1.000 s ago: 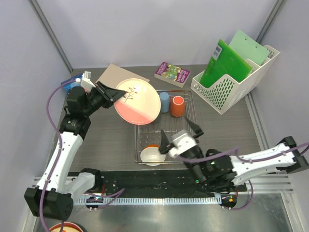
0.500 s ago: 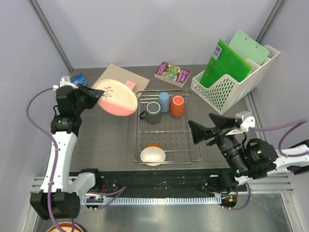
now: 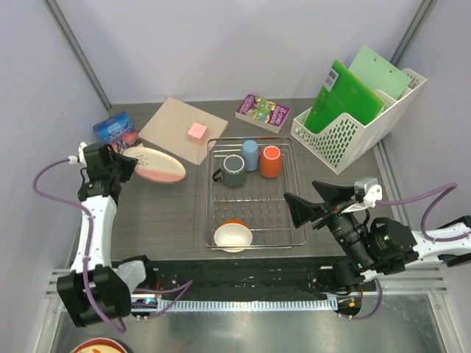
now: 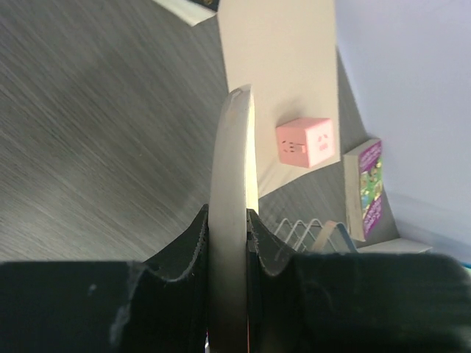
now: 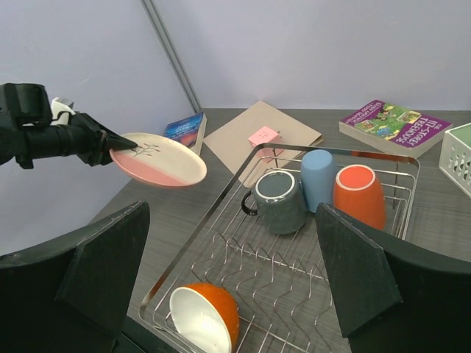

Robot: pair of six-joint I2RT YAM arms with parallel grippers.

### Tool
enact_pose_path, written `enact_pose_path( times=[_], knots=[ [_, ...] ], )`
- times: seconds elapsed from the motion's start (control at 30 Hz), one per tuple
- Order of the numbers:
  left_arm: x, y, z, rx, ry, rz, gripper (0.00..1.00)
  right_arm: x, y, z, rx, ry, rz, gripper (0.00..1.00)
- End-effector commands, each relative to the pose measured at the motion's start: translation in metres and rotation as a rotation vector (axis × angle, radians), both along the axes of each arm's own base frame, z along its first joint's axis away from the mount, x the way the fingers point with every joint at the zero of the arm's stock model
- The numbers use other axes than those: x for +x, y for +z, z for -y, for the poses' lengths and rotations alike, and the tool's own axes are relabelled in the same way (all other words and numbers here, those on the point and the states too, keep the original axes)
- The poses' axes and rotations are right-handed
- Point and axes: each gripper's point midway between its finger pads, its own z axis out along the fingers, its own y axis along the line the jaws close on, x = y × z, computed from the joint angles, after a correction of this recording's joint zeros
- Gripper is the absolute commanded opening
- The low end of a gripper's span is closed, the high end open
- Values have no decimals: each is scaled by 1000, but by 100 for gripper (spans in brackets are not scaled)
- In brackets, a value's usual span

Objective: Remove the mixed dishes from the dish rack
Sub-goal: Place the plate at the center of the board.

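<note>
My left gripper [image 3: 126,161] is shut on the rim of the pink round plate [image 3: 156,164], held tilted above the table left of the dish rack [image 3: 255,193]; the left wrist view shows the plate [image 4: 232,206] edge-on between the jaws. In the rack sit the dark grey mug [image 3: 234,170], light blue cup [image 3: 250,155], orange mug [image 3: 270,161] and, at the near end, the small bowl [image 3: 233,235]. My right gripper [image 3: 311,202] is open and empty, raised at the rack's right near side. The right wrist view shows the plate [image 5: 158,159], grey mug [image 5: 278,201] and bowl [image 5: 204,317].
A tan board [image 3: 183,128] with a pink cube [image 3: 196,131] lies behind the plate. A blue packet [image 3: 114,127] is at far left, a purple book [image 3: 263,112] behind the rack. A white perforated file holder [image 3: 358,121] with green folders stands at back right.
My left arm has carried the plate away from the rack, leftward and down, tilting it. My right arm has drawn back from over the rack to its right side.
</note>
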Motion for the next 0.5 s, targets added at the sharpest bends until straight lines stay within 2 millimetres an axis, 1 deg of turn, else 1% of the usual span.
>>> enact_pose_path(
  times=[0.0,0.13,0.3,0.33,0.4,0.47],
  knots=[
    [34,19,-1,-51,2,132,0,-3,-6,-5,48,18,-23,100],
    [39,-3,-4,-51,11,88,0,-3,-15,-9,29,15,-30,100],
    [37,-29,-8,-15,5,7,0,-3,-22,-8,33,10,-40,100],
    [36,-37,-9,-17,7,-11,0,-3,-25,-8,29,9,-40,99],
    [35,-47,-4,-30,-17,-34,0,-3,-26,-8,29,6,-42,100],
    [34,-59,-4,-29,-24,-78,0,-3,-26,-9,27,5,-42,100]
  ],
)
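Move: The left hand still pinches the plate by its rim over bare tabletop. The board's middle lies about 24 cm ahead, 11 cm to its right and some 21 cm below, with the pink cube on it, roughly 23 cm ahead and 15 cm right. At table height the blue book is 20 cm ahead and 15 cm left; the rack's middle is about 2 cm back and 37 cm right. From the right hand, the board is 44 cm ahead, 36 cm left and 37 cm below. The left arm lowers the pinched plate about 8 cm, almost straight down towards the tabletop in front of the board, fast at first and then slower, edging barely forward while the wrist tips some 10 degrees further downward. Its fingers keep their grip on the rim, and the empty right hand, fingers still wide open, sinks about 3 cm. ##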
